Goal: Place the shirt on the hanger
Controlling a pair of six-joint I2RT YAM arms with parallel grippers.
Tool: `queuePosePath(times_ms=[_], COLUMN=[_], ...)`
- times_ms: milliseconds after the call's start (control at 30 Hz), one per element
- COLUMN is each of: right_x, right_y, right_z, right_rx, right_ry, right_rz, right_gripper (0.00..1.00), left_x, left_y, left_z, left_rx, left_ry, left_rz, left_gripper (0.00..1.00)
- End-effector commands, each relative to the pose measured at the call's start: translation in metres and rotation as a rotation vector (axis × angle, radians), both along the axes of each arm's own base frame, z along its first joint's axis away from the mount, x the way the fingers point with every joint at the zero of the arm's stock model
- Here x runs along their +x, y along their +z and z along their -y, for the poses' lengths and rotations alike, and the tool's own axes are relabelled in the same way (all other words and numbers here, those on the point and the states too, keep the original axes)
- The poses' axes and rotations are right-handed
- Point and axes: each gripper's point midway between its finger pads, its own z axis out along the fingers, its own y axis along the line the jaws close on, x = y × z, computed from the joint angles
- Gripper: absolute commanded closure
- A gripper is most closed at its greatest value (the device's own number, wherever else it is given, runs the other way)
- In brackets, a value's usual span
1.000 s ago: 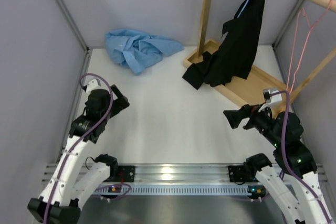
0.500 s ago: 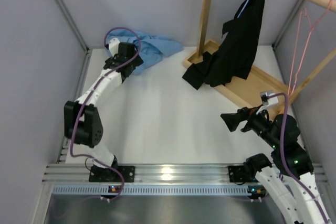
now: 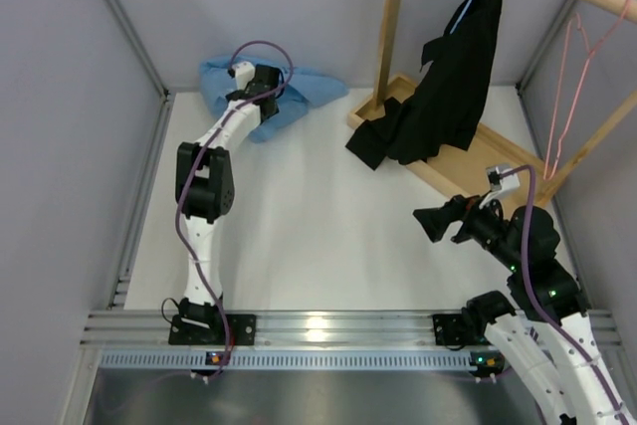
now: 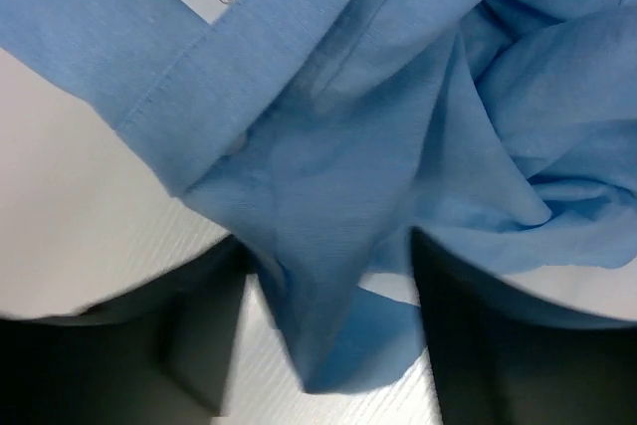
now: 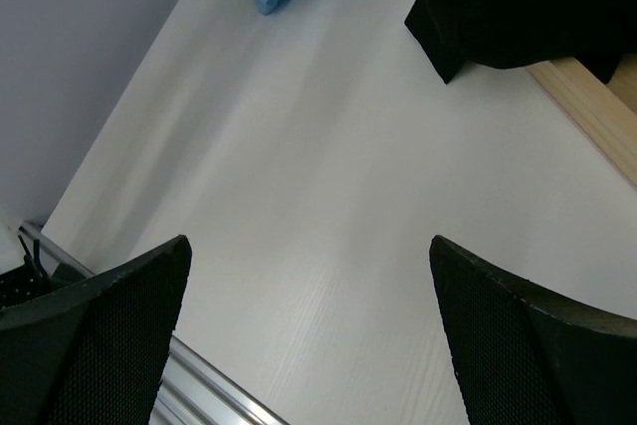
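The light blue shirt (image 3: 304, 90) lies crumpled at the far left of the table. My left arm is stretched out to it, and the left gripper (image 3: 261, 90) sits over its middle. In the left wrist view the shirt (image 4: 398, 116) fills the upper and middle part of the frame, with a white label at the top. The left gripper (image 4: 333, 345) is open, and a fold of fabric hangs between its dark fingers (image 4: 199, 345). The pink wire hanger (image 3: 560, 97) hangs from the wooden rail at the far right. My right gripper (image 3: 430, 224) is open and empty over bare table, also in its wrist view (image 5: 318, 345).
A black garment (image 3: 448, 77) hangs on a light blue hanger from the wooden rack and drapes onto its base (image 3: 483, 164). The rack's post (image 3: 390, 27) stands at the back. Grey walls close in both sides. The black garment (image 5: 518, 7) shows in the right wrist view.
My left arm has swung from the near left out to the shirt, and its gripper now sits on the fabric. The right gripper has shifted slightly left.
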Motion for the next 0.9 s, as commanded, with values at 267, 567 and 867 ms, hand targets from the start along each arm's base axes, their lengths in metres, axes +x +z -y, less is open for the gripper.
queuePosePath(times_ms=[267,567,867], right_x=[0.013,0.015,-0.011], right_y=[0.014,0.036,0.059], right_z=[0.002,0.004,-0.04], right_rx=[0.011,-0.014,-0.006], right_ry=[-0.034,-0.028,0.311], right_rz=[0.059,0.113,0.145], right_gripper=[0.01,0.0,0.01], left_x=[-0.015,-0.161,-0.303], left_y=[0.103,0.247,0.367], left_z=[0.02,0.137,0.18], left_rx=[-0.052,-0.161,-0.435], left_ry=[-0.124,-0.654,-1.217], left_rz=[0.141,0.323,0.556], left_gripper=[1.0,1.0,1.0])
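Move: The left gripper is already down at the blue shirt, with a narrow near fold between its half-closing fingers. The heap's middle lies about 5 cm ahead, 4 cm right and 2 cm below. The wooden base is centred some 50 cm right and 4 cm back, a few centimetres lower. The black garment hangs over it, about 47 cm right, 2 cm ahead and 15 cm above. From the right hand the shirt is roughly 43 cm ahead, 42 cm left and 17 cm below. The left fingers shut on the fold of the blue shirt and pinch it, and after a brief pause the arm hoists it, slowly then fast: about 35 cm up, 27 cm back and 15 cm right. Meanwhile the wrist swings about 55 degrees clockwise and tips the fingers up some 30. The open, empty right hand rises and shifts left 2 cm or so late on. ##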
